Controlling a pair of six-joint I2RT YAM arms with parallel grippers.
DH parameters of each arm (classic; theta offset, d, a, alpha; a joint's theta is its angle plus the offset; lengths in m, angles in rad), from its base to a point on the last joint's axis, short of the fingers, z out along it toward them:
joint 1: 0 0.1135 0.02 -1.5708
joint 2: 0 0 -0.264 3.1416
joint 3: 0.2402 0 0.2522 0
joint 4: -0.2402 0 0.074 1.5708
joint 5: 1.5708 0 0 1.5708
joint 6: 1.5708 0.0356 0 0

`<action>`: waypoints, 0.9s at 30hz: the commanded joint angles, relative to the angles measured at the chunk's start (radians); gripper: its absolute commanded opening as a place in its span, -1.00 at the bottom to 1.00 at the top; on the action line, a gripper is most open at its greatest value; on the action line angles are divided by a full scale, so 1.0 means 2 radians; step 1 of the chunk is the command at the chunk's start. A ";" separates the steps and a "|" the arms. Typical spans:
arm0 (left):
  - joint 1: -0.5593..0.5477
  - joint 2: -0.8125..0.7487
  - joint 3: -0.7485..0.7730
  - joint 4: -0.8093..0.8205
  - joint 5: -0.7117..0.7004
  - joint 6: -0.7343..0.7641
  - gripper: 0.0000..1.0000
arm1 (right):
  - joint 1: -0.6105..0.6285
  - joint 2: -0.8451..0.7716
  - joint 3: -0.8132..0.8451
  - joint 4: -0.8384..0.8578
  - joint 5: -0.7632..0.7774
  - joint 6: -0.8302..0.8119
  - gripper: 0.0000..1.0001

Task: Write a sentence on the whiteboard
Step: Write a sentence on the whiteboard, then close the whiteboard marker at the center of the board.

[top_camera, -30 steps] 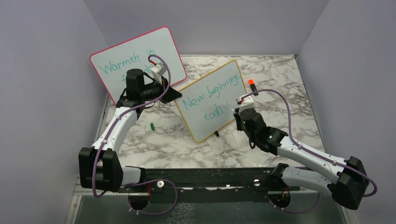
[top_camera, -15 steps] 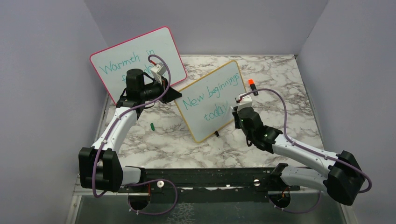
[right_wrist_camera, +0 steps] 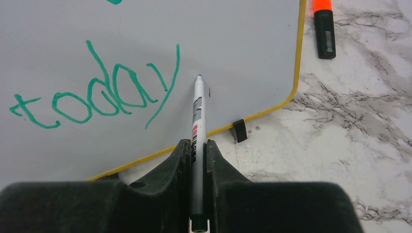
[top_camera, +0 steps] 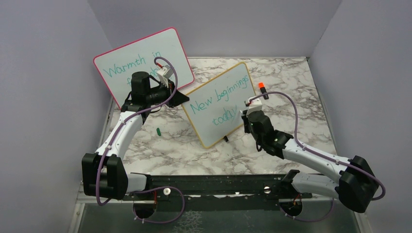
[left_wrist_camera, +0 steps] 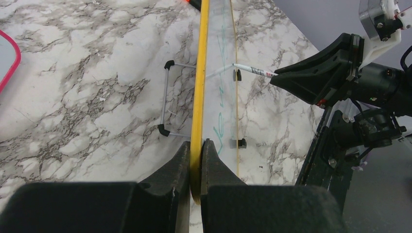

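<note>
The yellow-framed whiteboard (top_camera: 209, 133) stands tilted on the marble table. The sentence (top_camera: 218, 97) on it reads "New beginnings today" in teal, in two slanted lines. My left gripper (left_wrist_camera: 196, 145) is shut on the board's yellow edge (left_wrist_camera: 199, 97) at its left end. My right gripper (right_wrist_camera: 197, 145) is shut on a white marker (right_wrist_camera: 198, 111). The marker's tip rests at the board face (right_wrist_camera: 233, 43), just right of the "y" of "today" (right_wrist_camera: 97, 94). In the left wrist view the marker (left_wrist_camera: 252, 70) meets the board from the right.
A larger pink-framed whiteboard (top_camera: 145, 58) leans behind the left arm. An orange-capped black marker (top_camera: 261, 87) lies right of the yellow board. A small green cap (top_camera: 158, 130) lies on the table to the left. A wire stand (left_wrist_camera: 167, 102) props the board behind.
The right arm has shifted a little left and brought the marker tip in to the board after "today". The left arm and the board have not moved.
</note>
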 commanded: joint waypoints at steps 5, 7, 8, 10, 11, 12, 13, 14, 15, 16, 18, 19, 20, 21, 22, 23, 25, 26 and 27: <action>0.001 0.011 -0.008 -0.023 -0.055 0.035 -1.00 | -0.002 -0.079 0.015 -0.065 0.020 0.017 -0.99; 0.000 0.008 -0.007 -0.021 -0.051 0.034 -1.00 | -0.002 -0.103 0.018 -0.080 0.023 0.025 -0.99; 0.000 0.006 -0.007 -0.020 -0.053 0.033 -1.00 | -0.002 -0.114 0.019 -0.087 0.025 0.027 -1.00; 0.000 0.002 -0.007 -0.020 -0.055 0.033 -0.95 | -0.001 -0.136 0.025 -0.106 0.026 0.032 -1.00; -0.001 0.000 -0.007 -0.020 -0.055 0.033 -0.91 | -0.002 -0.147 0.028 -0.113 0.027 0.033 -0.99; 0.000 -0.003 -0.006 -0.020 -0.055 0.032 -0.84 | -0.002 -0.160 0.030 -0.121 0.027 0.034 -0.99; 0.000 -0.005 -0.006 -0.021 -0.057 0.031 -0.78 | -0.002 -0.172 0.034 -0.127 0.027 0.034 -0.99; 0.000 -0.009 -0.004 -0.022 -0.060 0.031 -0.71 | -0.002 -0.183 0.037 -0.133 0.027 0.034 -0.99; 0.000 -0.013 -0.002 -0.024 -0.063 0.030 -0.62 | -0.002 -0.193 0.041 -0.139 0.028 0.034 -0.99; 0.000 -0.017 0.001 -0.026 -0.066 0.029 -0.53 | -0.002 -0.201 0.044 -0.145 0.027 0.033 -0.99; -0.001 -0.029 0.009 -0.029 -0.076 0.025 -0.36 | -0.002 -0.215 0.052 -0.156 0.028 0.033 -0.99; -0.001 -0.034 0.014 -0.033 -0.084 0.022 -0.29 | -0.002 -0.220 0.053 -0.161 0.029 0.033 -0.99; -0.001 -0.040 0.018 -0.036 -0.092 0.020 -0.22 | -0.002 -0.225 0.055 -0.165 0.031 0.033 -0.99; 0.000 -0.047 0.023 -0.040 -0.100 0.017 -0.16 | -0.002 -0.230 0.056 -0.169 0.031 0.033 -0.99; -0.001 -0.056 0.027 -0.043 -0.110 0.013 -0.09 | -0.002 -0.233 0.057 -0.172 0.030 0.033 -0.99; 0.000 -0.063 0.030 -0.046 -0.121 0.008 -0.02 | -0.002 -0.236 0.058 -0.176 0.030 0.033 -0.99; 0.000 -0.076 0.038 -0.055 -0.146 0.001 0.09 | -0.002 -0.243 0.061 -0.184 0.029 0.033 -0.99; 0.000 -0.084 0.042 -0.061 -0.160 -0.003 0.13 | -0.002 -0.245 0.062 -0.186 0.028 0.033 -0.99; -0.001 -0.093 0.046 -0.067 -0.178 -0.009 0.20 | -0.002 -0.248 0.062 -0.188 0.027 0.033 -0.99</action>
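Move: The whiteboard spot just after "today", already under the marker's tip, lies about 7 cm ahead of the right hand, 2 cm to its left and 3 cm below; the word "today" is some 5 cm ahead and 8 cm left. The orange highlighter lies roughly 12 cm ahead, 9 cm right. The left hand already has the whiteboard's upper left corner between its fingertips; the red-framed board is about 14 cm ahead and 16 cm left of it. The full stop after "today" is left behind as the marker, still gripped, comes free: the right hand lifts about 11 cm while drawing back and to the right some 5 cm each, tipping its fingers up roughly 10 degrees and rolling left side up. Then the whiteboard's corner is let go by the left hand, whose fingers open wide as it moves off left and up about 2 cm each. ##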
